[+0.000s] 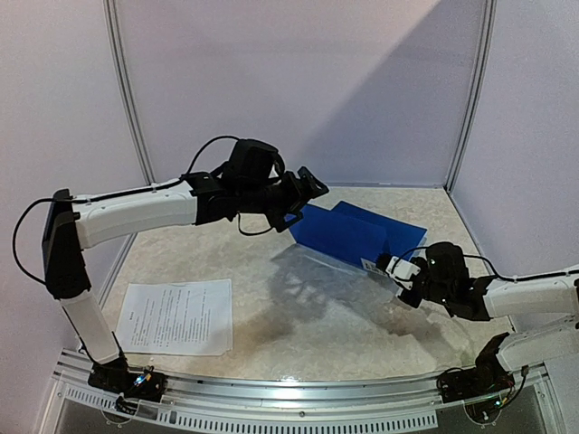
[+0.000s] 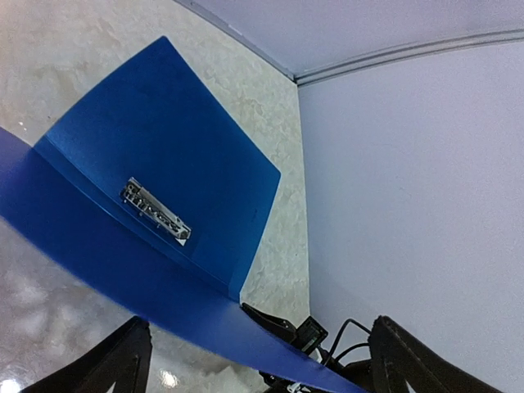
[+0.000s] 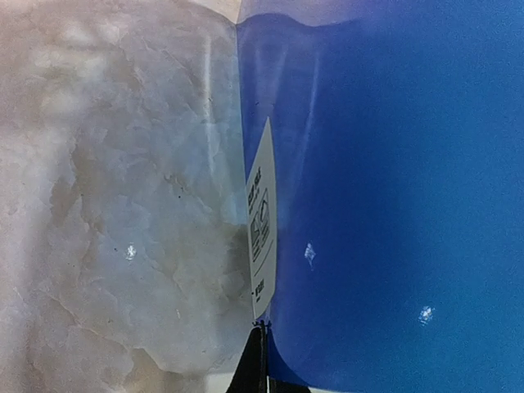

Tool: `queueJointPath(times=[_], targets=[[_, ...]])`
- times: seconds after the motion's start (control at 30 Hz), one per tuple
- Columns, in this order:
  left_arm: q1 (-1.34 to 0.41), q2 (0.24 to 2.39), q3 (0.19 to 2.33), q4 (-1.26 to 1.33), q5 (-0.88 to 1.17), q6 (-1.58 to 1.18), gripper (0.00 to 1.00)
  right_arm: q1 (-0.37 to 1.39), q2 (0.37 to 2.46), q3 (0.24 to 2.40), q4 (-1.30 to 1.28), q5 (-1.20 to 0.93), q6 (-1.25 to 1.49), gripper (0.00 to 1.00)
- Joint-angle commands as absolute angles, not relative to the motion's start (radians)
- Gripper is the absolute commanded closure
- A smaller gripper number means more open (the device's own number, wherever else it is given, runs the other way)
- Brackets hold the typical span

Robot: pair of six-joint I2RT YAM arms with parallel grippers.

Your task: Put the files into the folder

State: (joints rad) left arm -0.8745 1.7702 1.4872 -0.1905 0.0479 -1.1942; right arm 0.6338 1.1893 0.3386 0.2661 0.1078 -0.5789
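The blue folder (image 1: 357, 231) lies at the back right of the table, its cover lifted part way. My right gripper (image 1: 391, 265) is shut on the cover's near corner beside the white label (image 3: 262, 229); in the right wrist view the gripper (image 3: 260, 348) pinches that edge. My left gripper (image 1: 312, 185) hovers open above the folder's left end. In the left wrist view its gripper (image 2: 260, 327) is spread wide, the raised cover (image 2: 164, 286) crosses below, and the metal clip (image 2: 155, 213) shows inside. The files (image 1: 176, 316) lie flat at the front left.
White booth walls (image 1: 298, 81) close in the table at the back and sides. A metal rail (image 1: 298, 411) runs along the near edge between the arm bases. The marbled tabletop (image 1: 308, 325) lies between the files and the folder.
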Motion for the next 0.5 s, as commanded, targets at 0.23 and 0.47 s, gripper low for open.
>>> queueJointPath(times=[0.23, 0.47], targets=[[-0.888, 1.801, 1.455, -0.161, 0.124, -1.309, 0.37, 0.74, 1.155, 0.292, 0.351, 0.271, -0.693, 1.0], [-0.884, 1.787, 1.386, -0.159, 0.161, -1.274, 0.91, 0.753, 1.135, 0.328, 0.255, 0.229, -0.668, 1.0]])
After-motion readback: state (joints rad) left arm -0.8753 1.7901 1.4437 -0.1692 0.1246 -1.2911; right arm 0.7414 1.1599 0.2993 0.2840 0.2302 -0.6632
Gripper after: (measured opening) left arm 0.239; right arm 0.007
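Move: The raised folder cover's left end is in the left hand's open jaws, about 3 cm below its hand point and 1 cm back. The open folder back is some 24 cm right of the left hand, 8 cm farther out and 23 cm down; its metal clip is about 20 cm right, 5 cm out and equally low. From the right hand, already pinching the near right corner, the cover's left end is about 24 cm left, 5 cm out and 14 cm up. Around the cover's raised left end the left fingers close from almost wide open to about a quarter, one on either side of the sheet, as the hand sinks some 2.5 cm, eases slightly back and tips a little further down. The right hand keeps its shut pinch on the near corner, drawing back about 1.5 cm and slightly left, its wrist turning some 5–10 degrees. ##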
